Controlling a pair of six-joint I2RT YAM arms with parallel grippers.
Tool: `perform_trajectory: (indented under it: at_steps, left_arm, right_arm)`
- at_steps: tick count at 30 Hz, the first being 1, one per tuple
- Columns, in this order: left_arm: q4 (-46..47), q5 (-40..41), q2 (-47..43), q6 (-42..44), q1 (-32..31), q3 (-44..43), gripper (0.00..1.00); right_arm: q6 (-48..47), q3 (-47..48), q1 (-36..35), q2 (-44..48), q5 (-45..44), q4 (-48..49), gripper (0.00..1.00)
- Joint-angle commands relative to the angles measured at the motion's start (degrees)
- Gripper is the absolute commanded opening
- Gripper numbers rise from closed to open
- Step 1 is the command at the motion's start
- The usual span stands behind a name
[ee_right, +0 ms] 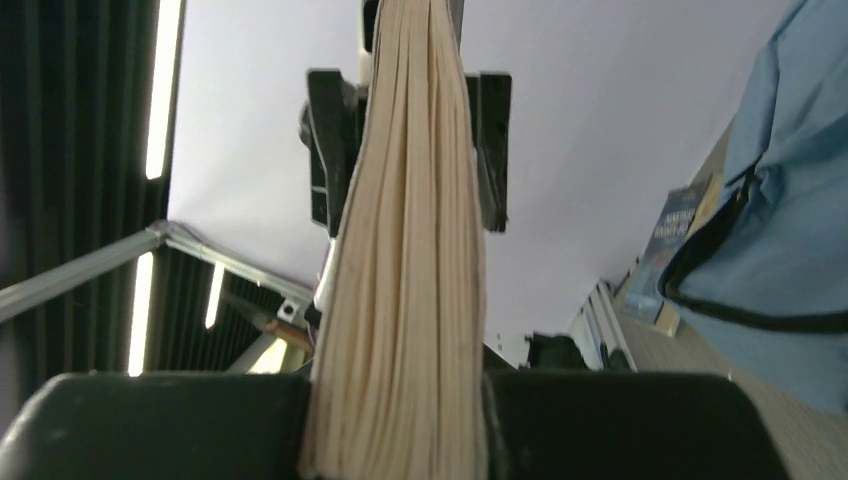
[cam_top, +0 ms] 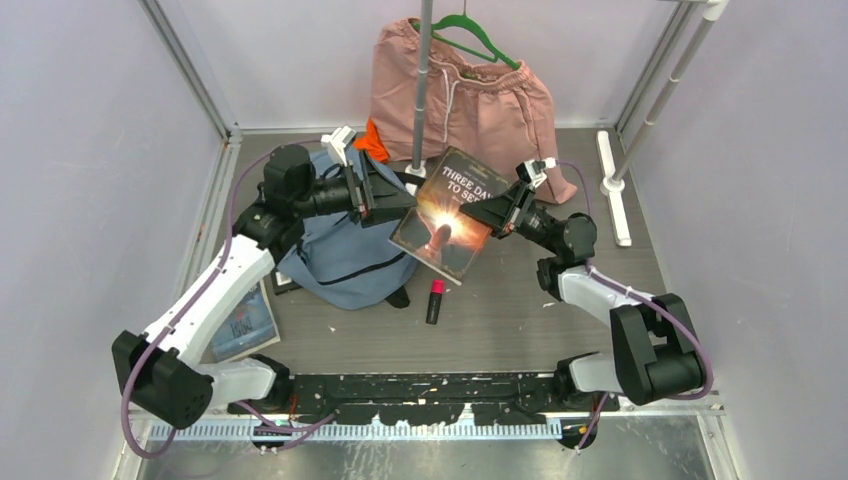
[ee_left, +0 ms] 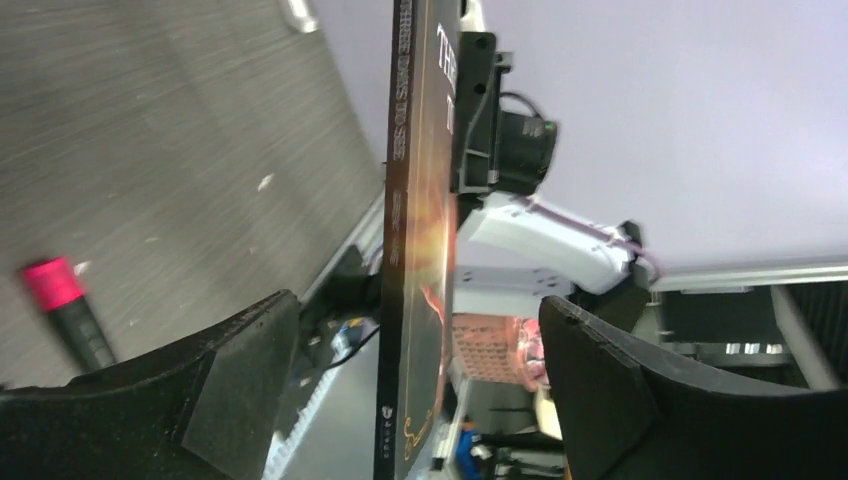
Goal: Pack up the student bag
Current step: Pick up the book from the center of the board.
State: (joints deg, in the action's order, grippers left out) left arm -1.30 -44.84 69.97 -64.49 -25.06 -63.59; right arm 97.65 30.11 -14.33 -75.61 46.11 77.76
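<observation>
The student bag lies grey-blue on the table at centre left, its black zipper showing; its fabric is also at the right edge of the right wrist view. A dark paperback book hangs tilted in the air between both arms. My right gripper is shut on its page edge, the jaws pressed on both sides. My left gripper stands open around the book's spine, with its fingers well apart from the covers.
A black marker with a pink cap lies on the table just in front of the bag. A second blue book lies at the left. Pink shorts, an orange cloth and a metal pole stand at the back.
</observation>
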Motion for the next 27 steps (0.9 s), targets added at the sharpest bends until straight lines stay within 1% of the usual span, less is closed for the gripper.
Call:
perform_trajectory:
  at_steps: [1, 3, 5, 7, 9, 14, 16, 19, 21, 23, 24, 27]
  left_arm:
    - [-31.31, -1.91, -1.44, 25.44, 0.70, -11.58, 0.90]
    - [-39.75, -1.57, -0.84, 33.05, 0.80, -14.80, 0.90]
    - [-43.76, -1.61, -1.01, 37.98, 0.88, -15.86, 0.90]
    - [-45.04, -2.97, -1.24, 40.79, 1.02, -15.56, 0.91]
    - [-44.32, -6.11, -0.89, 41.45, 1.15, -14.33, 0.91]
    - [-38.32, -14.71, 1.63, 35.09, 1.35, -11.69, 0.91]
    - [-33.67, -17.96, 2.16, 31.01, 1.62, -9.99, 0.90]
    - [-19.60, -23.43, 1.98, 20.65, 1.78, -5.56, 0.89]
    - [-8.82, -25.99, 2.09, 12.87, 1.77, -2.34, 0.89]
    - [-0.50, -27.45, 2.77, 7.42, 1.84, -0.32, 0.87]
    - [0.00, -27.70, 3.46, 7.10, 1.85, -0.22, 0.86]
    - [-5.39, -27.67, 5.28, 10.69, 1.94, -1.71, 0.82]
  right_arm:
    - [0.67, 3.93, -0.01, 1.02, 13.00, 3.59, 0.01]
    - [0.28, 4.50, -0.04, 1.30, 18.34, 0.77, 0.01]
    - [1.47, 4.41, -0.10, 1.66, 21.22, 1.74, 0.01]
    - [2.07, 4.23, -0.33, 2.66, 21.65, 2.88, 0.01]
    - [1.94, 4.53, -0.78, 3.36, 21.86, 2.85, 0.01]
    - [1.83, 7.96, -4.08, 2.23, 24.06, 2.54, 0.01]
    - [1.53, 9.54, -6.30, 0.87, 24.52, 2.38, 0.01]
    - [0.20, 11.28, -9.21, -1.75, 24.71, 1.70, 0.01]
    - [-0.24, 12.34, -10.91, -3.80, 25.02, 1.74, 0.01]
    - [-0.14, 13.41, -12.81, -5.69, 25.71, 2.27, 0.01]
    - [-0.03, 13.93, -13.70, -6.64, 26.02, 2.57, 0.01]
    - [0.37, 15.01, -15.23, -8.31, 26.66, 2.82, 0.01]
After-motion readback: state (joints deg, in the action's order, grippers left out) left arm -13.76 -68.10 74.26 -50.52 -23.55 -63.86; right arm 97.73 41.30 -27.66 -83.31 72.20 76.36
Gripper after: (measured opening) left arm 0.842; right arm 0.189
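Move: The book hangs in the right fingers, its middle about 4 cm to that hand's left and 1 cm back. The open left gripper is some 12 cm to the right hand's left. From the left hand, the book's middle is roughly 9 cm right and 1 cm back, nearly level; the marker lies on the table about 5 cm right, 5 cm back and 33 cm down; the backpack is some 16 cm left, 8 cm ahead and 29 cm down. Keep the book pinched in the right gripper and swing it back about 9 cm and some 6 cm left, turning counter-clockwise about 35 degrees. Bring the left gripper, still open, back about 6 cm and down 4, first easing left off the spine, then coming in again as it turns clockwise, so its fingers straddle the book's upper-left corner without gripping. ##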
